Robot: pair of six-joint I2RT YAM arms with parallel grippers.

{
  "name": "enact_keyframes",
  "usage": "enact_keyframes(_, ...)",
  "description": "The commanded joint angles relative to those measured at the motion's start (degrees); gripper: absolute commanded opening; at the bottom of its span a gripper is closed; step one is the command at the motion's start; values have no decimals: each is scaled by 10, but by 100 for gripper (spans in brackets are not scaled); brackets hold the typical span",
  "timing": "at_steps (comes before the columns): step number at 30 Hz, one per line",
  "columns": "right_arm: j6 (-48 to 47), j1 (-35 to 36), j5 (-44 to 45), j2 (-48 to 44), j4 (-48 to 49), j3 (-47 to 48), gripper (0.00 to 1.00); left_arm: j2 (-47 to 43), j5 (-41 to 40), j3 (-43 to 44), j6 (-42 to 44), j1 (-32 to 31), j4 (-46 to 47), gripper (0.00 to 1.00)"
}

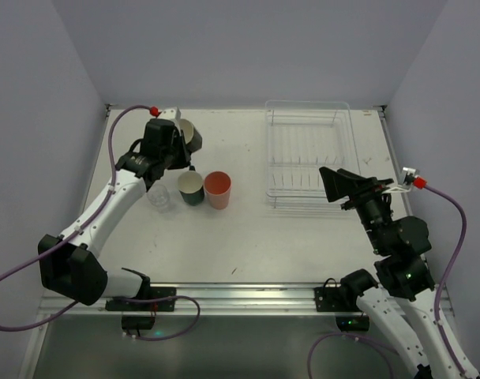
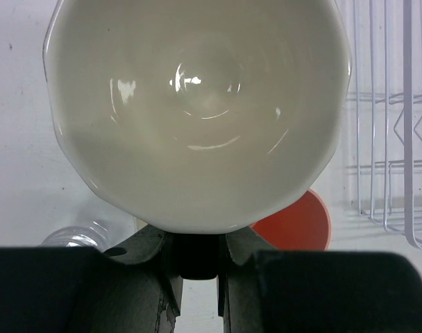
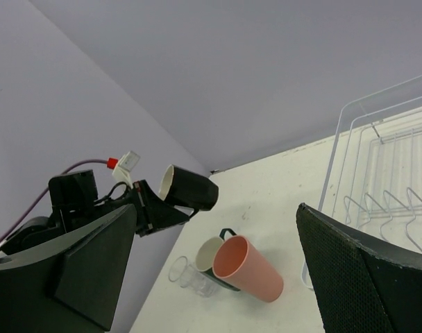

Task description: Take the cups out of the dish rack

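My left gripper [image 1: 175, 139] is shut on the handle of a black cup [image 1: 190, 134] with a cream inside, held tilted in the air over the table's far left. In the left wrist view the cup's mouth [image 2: 197, 104] fills the frame above that gripper [image 2: 197, 260]. Below it on the table stand a dark teal cup [image 1: 191, 188], a salmon-pink tumbler [image 1: 218, 189] and a clear cup [image 1: 159, 197], close together. The white wire dish rack [image 1: 269, 158] sits far right; I see no cup in it. My right gripper [image 1: 340, 186] hovers open at the rack's near edge, with nothing between its fingers.
The right wrist view shows the rack's rim [image 3: 350, 114] on its right, and the tumbler [image 3: 256, 272], teal cup [image 3: 211, 255] and clear cup [image 3: 187, 274] beyond its open gripper [image 3: 216, 208]. Grey walls close the table on three sides.
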Motion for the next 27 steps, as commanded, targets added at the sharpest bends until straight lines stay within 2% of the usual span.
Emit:
enact_keyframes(1,-14,-2,11,-5,-2,6,99,-31,-7,12,13,5,53,0)
enact_keyframes(7,-6,-2,4,5,-4,7,99,-73,1,16,24,4,2,0)
enact_keyframes(19,19,-2,-21,32,-12,29,99,-112,-40,42,30,5,-146,0)
enact_keyframes(27,30,-2,-30,38,-20,34,99,-105,7,63,27,3,-183,0)
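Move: The left gripper already holds the black mug by its handle, roughly 20 cm above the standing cups. The likely goal, clear table just nearer than the glass and green cup, lies about 13 cm back and 6 cm left of it. The green cup is right below; the pink cup stands about 9 cm right and level with the hand, the glass some 11 cm left and 2 cm back. From the right gripper that clear patch is roughly 40 cm left and 2 cm ahead. Draw the left gripper back towards the base by about 7 cm and some 3 cm to the left, carrying the black mug back over the green cup and glass towards the clear table on their near side. Let it rise slightly, then sink again, while the fingers tip about 10 degrees further down; keep the grip on the handle closed throughout. ##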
